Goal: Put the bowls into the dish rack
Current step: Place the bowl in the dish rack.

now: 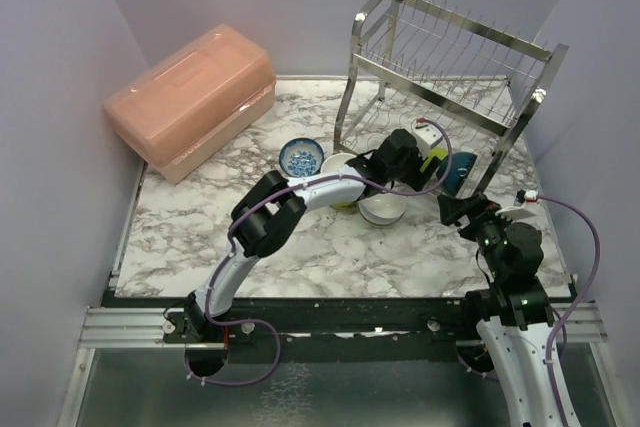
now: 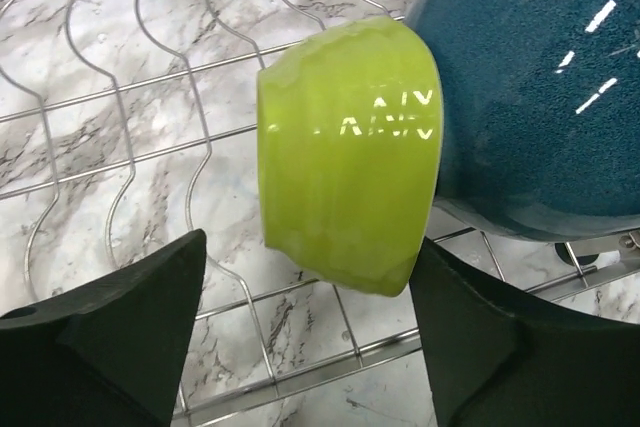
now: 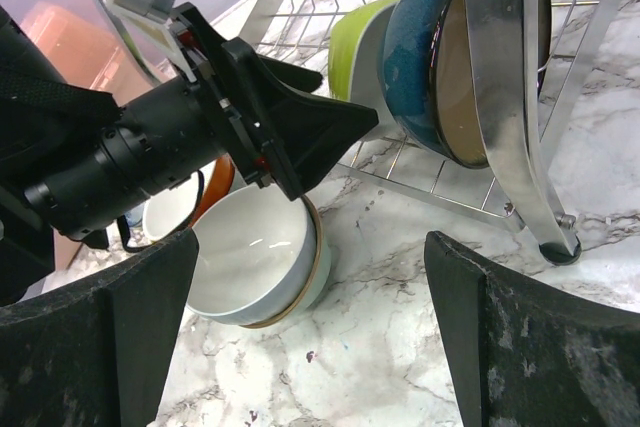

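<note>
The dish rack (image 1: 450, 57) stands at the back right. On its lower wire shelf (image 2: 120, 147) a lime bowl (image 2: 345, 162) lies on its side and leans against a teal bowl (image 2: 535, 87). My left gripper (image 2: 310, 247) is open around the lime bowl's lower edge. The left finger is well clear of the bowl and the right finger is right at its rim. On the table in front of the rack sits a white bowl (image 3: 255, 257). My right gripper (image 3: 312, 247) hovers open to the right of it, holding nothing. A blue-and-white bowl (image 1: 300, 157) and a white-and-yellow one (image 1: 340, 169) rest further left.
A pink lidded box (image 1: 190, 97) stands at the back left. The rack's chrome post (image 3: 500, 97) and foot are close to my right gripper. The left arm (image 1: 300, 197) stretches across the marble table (image 1: 200, 237). A bowl with an orange outside (image 3: 180, 202) sits behind the white one.
</note>
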Robot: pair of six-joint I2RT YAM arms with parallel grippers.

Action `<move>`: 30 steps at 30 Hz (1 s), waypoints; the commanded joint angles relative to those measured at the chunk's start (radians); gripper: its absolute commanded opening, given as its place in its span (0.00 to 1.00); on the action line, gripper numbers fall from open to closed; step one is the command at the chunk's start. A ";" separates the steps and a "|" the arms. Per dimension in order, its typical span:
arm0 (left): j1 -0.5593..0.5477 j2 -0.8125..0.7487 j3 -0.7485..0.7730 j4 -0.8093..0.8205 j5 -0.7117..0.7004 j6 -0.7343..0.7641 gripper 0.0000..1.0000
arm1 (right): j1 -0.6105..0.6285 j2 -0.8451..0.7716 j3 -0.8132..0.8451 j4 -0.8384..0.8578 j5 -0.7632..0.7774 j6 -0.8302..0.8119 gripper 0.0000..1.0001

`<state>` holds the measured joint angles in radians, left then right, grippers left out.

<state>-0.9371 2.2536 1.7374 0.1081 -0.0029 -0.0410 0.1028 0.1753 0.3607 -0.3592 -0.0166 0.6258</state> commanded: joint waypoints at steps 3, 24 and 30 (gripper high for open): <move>0.001 -0.134 -0.085 0.085 -0.077 0.003 0.85 | 0.000 -0.003 0.011 0.019 -0.008 -0.019 1.00; 0.001 -0.649 -0.640 0.208 -0.231 -0.003 0.87 | 0.001 0.002 0.006 0.027 -0.005 -0.021 1.00; 0.001 -0.799 -0.789 0.218 -0.309 -0.044 0.99 | 0.000 0.005 0.004 0.028 -0.004 -0.020 1.00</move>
<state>-0.9360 1.5497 1.0233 0.3050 -0.2264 -0.0498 0.1028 0.1768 0.3607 -0.3515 -0.0162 0.6250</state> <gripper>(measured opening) 0.975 0.998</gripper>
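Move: My left hand has just let go of the green bowl, which stands in the rack about 3 cm ahead of it and 2 cm right; the blue bowl is roughly 8 cm right of the hand, level with it. The nearer white bowl waits some 10 cm left and 8 cm back, about 5 cm lower; the farther white bowl, on the yellow one, is 18 cm left and 1 cm back. From my right hand the nearer white bowl is roughly 10 cm ahead, 12 cm left and well below. I draw my left hand clear of the green bowl, lifting it about 10 cm and then sweeping it left, some 15 cm in all and 6 cm back, out of the rack to high over the two stacks of white bowls, still travelling left at the end. The fingers open to full, and the hand turns about 10 degrees counter-clockwise while its tips lift slightly. ##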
